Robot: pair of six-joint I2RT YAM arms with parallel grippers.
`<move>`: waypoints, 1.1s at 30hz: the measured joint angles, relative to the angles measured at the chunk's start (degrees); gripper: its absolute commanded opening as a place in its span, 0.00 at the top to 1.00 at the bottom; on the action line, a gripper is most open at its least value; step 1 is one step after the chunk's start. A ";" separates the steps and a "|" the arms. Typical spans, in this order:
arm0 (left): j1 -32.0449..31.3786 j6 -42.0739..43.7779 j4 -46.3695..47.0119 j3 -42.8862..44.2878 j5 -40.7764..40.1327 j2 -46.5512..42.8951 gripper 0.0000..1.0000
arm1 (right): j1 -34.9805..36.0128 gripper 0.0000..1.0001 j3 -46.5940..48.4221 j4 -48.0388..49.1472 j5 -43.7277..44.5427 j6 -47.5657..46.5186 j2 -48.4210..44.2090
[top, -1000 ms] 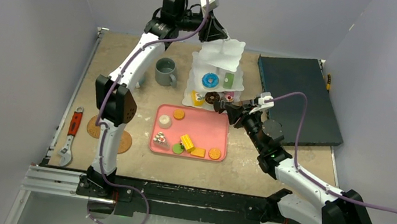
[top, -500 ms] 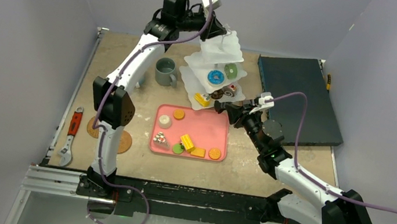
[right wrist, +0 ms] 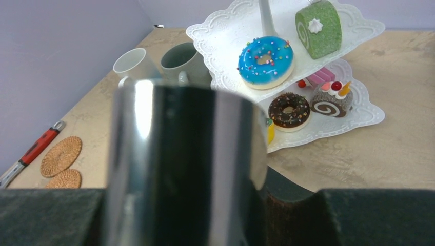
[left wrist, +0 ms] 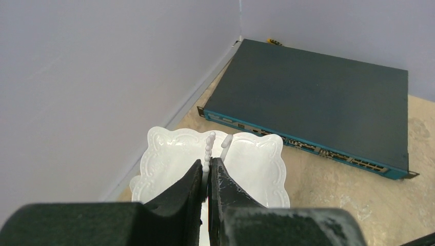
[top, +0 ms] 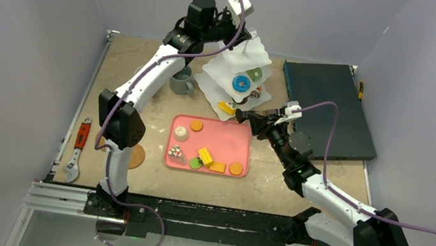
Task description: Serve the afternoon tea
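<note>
The white three-tier stand [top: 219, 67] stands turned at an angle at the back of the table. My left gripper [top: 239, 34] is shut on its beaded top handle [left wrist: 209, 146], above the top tier [left wrist: 256, 169]. A blue donut [right wrist: 265, 55] and a green roll [right wrist: 318, 21] lie on the middle tier. A chocolate donut [right wrist: 289, 110] and a swirl roll [right wrist: 332, 98] lie on the bottom tier. My right gripper [top: 260, 124] is shut on the black tongs [right wrist: 184, 164], whose tips point at the stand's lowest tier. The grey mug [right wrist: 185, 60] and white mug [right wrist: 134, 63] stand left of the stand.
The pink tray [top: 220, 137] holds several more pastries in front of the stand. Two cork coasters [right wrist: 61, 155] and a red-handled wrench [top: 78, 148] lie at the left. A dark flat box [top: 327, 109] fills the back right.
The left jaws closed on the stand's handle, then turned, and the stand turned with them. The right arm with the tongs has barely moved.
</note>
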 measured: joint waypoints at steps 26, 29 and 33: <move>-2.23 -12.66 6.69 -5.20 -22.38 -1.53 0.94 | 0.00 0.64 -1.05 -0.09 0.00 -1.16 -0.07; -2.56 -13.25 6.23 -5.51 -23.50 -1.99 0.77 | 0.00 0.64 -1.16 -0.07 -0.09 -1.33 -0.07; -2.56 -14.49 6.54 -5.60 -24.50 -2.80 0.40 | 0.37 0.64 -1.27 -0.11 -0.44 -1.68 -0.04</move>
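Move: The left fingers are already closed on the handle at the top of the tiered cake stand, at the hand point itself. From there the blue donut on the middle tier lies about 5 cm back and 18 cm down, the green roll 1 cm back, 4 cm right and 18 cm down, and the grey mug some 21 cm left, 2 cm back and 32 cm down. From the right hand, the handle is about 18 cm ahead, 8 cm left and 14 cm up. Counter-clockwise, the left hand keeps turning the stand by its handle, swinging round a little over 20 degrees while it eases forward about 3 cm and some 2 cm left, with no change of height. As the turn dies out, the fingers open to nearly half their range around the handle and let go of it. ##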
